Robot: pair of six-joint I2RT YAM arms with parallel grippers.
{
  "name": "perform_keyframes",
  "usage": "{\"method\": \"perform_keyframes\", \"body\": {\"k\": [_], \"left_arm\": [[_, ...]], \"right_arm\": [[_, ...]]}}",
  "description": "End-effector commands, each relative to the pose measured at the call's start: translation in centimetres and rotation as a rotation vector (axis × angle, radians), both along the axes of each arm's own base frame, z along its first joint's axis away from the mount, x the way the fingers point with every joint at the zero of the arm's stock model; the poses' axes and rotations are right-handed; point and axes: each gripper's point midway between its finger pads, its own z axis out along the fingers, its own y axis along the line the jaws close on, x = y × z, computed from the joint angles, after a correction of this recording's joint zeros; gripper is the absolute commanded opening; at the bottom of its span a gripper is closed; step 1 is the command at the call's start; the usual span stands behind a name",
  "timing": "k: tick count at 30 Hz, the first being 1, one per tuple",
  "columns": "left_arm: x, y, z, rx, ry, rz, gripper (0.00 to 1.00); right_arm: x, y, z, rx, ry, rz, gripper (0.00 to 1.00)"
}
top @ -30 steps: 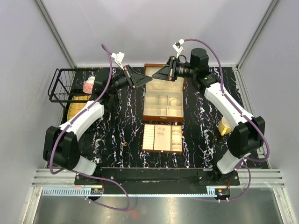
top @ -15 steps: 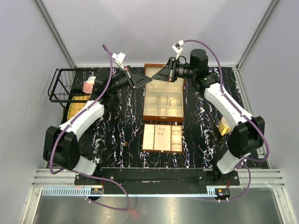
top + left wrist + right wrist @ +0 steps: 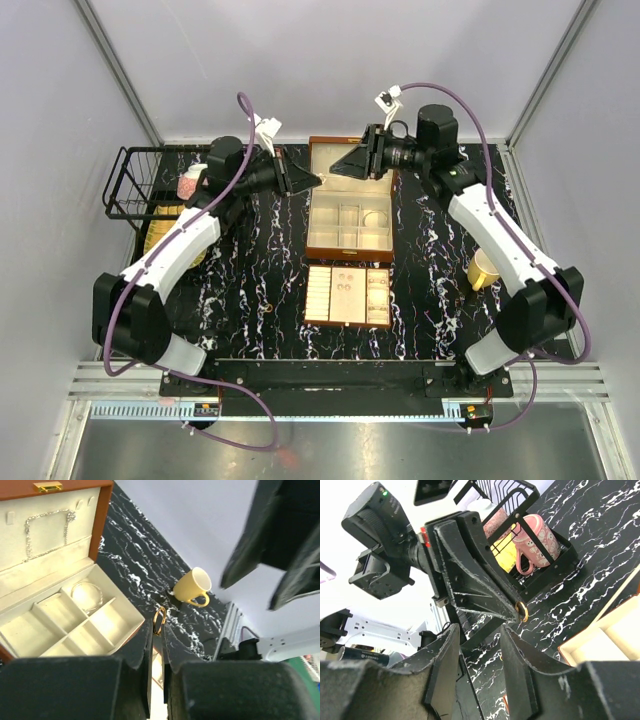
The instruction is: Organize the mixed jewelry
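A small gold ring point(image 3: 160, 616) of the mixed jewelry is pinched upright at the tips of my left gripper point(image 3: 157, 629), which is shut on it above the table, just left of the open brown box point(image 3: 322, 245). From the right wrist view the ring point(image 3: 521, 611) shows at the left gripper's tip. My right gripper point(image 3: 480, 630) stands open and empty a short way from it, over the box lid point(image 3: 345, 166). A pale bangle point(image 3: 88, 595) lies in a box compartment. A fine chain point(image 3: 46, 529) hangs in the lid.
A flat cream tray insert point(image 3: 309, 296) lies in front of the box. A yellow cup point(image 3: 482, 268) stands at the right. A black wire basket point(image 3: 127, 190) with a pink mug point(image 3: 535, 541) sits at the back left.
My right gripper has opened and pulled back slightly to the right. The left arm has swung its tip towards the box, staying shut.
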Motion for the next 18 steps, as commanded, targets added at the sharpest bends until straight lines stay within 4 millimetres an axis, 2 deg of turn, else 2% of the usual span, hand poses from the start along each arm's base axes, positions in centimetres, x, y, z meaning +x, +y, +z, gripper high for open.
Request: {"method": "perform_keyframes", "body": {"k": [1,3,5,6,7,8,10,11,13,14,15,17,18], "left_arm": [[-0.7,1.2,-0.4,0.192,-0.121,-0.048,0.0],[-0.6,1.8,-1.6,0.303,-0.202,-0.071,0.0],[-1.1,3.0,-3.1,0.421,-0.201,-0.081,0.0],[-1.9,3.4,-4.2,0.504,-0.245,-0.127,0.0],[-1.9,3.9,-4.8,0.568,-0.27,-0.121,0.0],[-2.7,3.5,-5.5,0.611,-0.299,-0.156,0.0],[-3.9,4.2,-7.7,0.754,-0.371,-0.21,0.0],[-5.1,3.2,-8.5,0.793,-0.408,-0.265,0.0],[-6.1,3.6,-10.7,0.91,-0.461,-0.319,0.0],[-7.2,2.8,-11.4,0.943,-0.514,-0.381,0.0],[-7.6,3.0,-12.6,0.994,-0.518,-0.401,0.0],[-9.1,1.9,-14.2,1.045,-0.573,-0.49,0.0],[-9.5,2.0,-15.2,1.088,-0.574,-0.515,0.0]], "right_arm": [[-0.3,-2.7,4.1,0.002,-0.131,-0.071,0.45],[0.3,-4.1,4.7,-0.004,-0.138,-0.125,0.45],[1.1,-6.0,5.4,-0.014,-0.158,-0.183,0.45],[1.5,-6.7,5.5,-0.022,-0.168,-0.214,0.45],[1.9,-7.5,5.5,-0.037,-0.187,-0.241,0.45],[1.7,-8.0,5.6,-0.049,-0.194,-0.26,0.45],[2.4,-9.4,5.3,-0.075,-0.21,-0.314,0.45],[2.4,-9.9,5.6,-0.076,-0.219,-0.328,0.45],[2.7,-10.9,5.4,-0.082,-0.212,-0.358,0.45],[3.0,-11.7,5.5,-0.085,-0.216,-0.381,0.45],[3.0,-12.0,5.4,-0.089,-0.216,-0.388,0.45],[3.2,-13.0,5.4,-0.096,-0.22,-0.412,0.45],[3.2,-13.3,5.4,-0.103,-0.226,-0.419,0.45]]}}
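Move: The left fingers hold the gold ring above the table's middle; the white ring rolls of the flat tray lie about 13 cm back from this hand, straight in line sideways, and roughly 29 cm below. The earring pad is 6 cm to the right of those rolls, and the open box's compartments lie about 2 cm ahead of the hand and 6 cm right. From the empty right hand, the rolls are about 13 cm back, 3 cm left and 34 cm down. Still pinching the gold ring, the left hand carries it down about 13 cm and, mostly in the second half, back some 9 cm towards the ring rolls, while the wrist swings the fingers from nearly level, pointing right, to roughly 45 degrees downward. The right hand, already clear of the ring and with fingers staying open, withdraws some 11 cm to the right, rising a little, with a clockwise turn of about 20 degrees. ##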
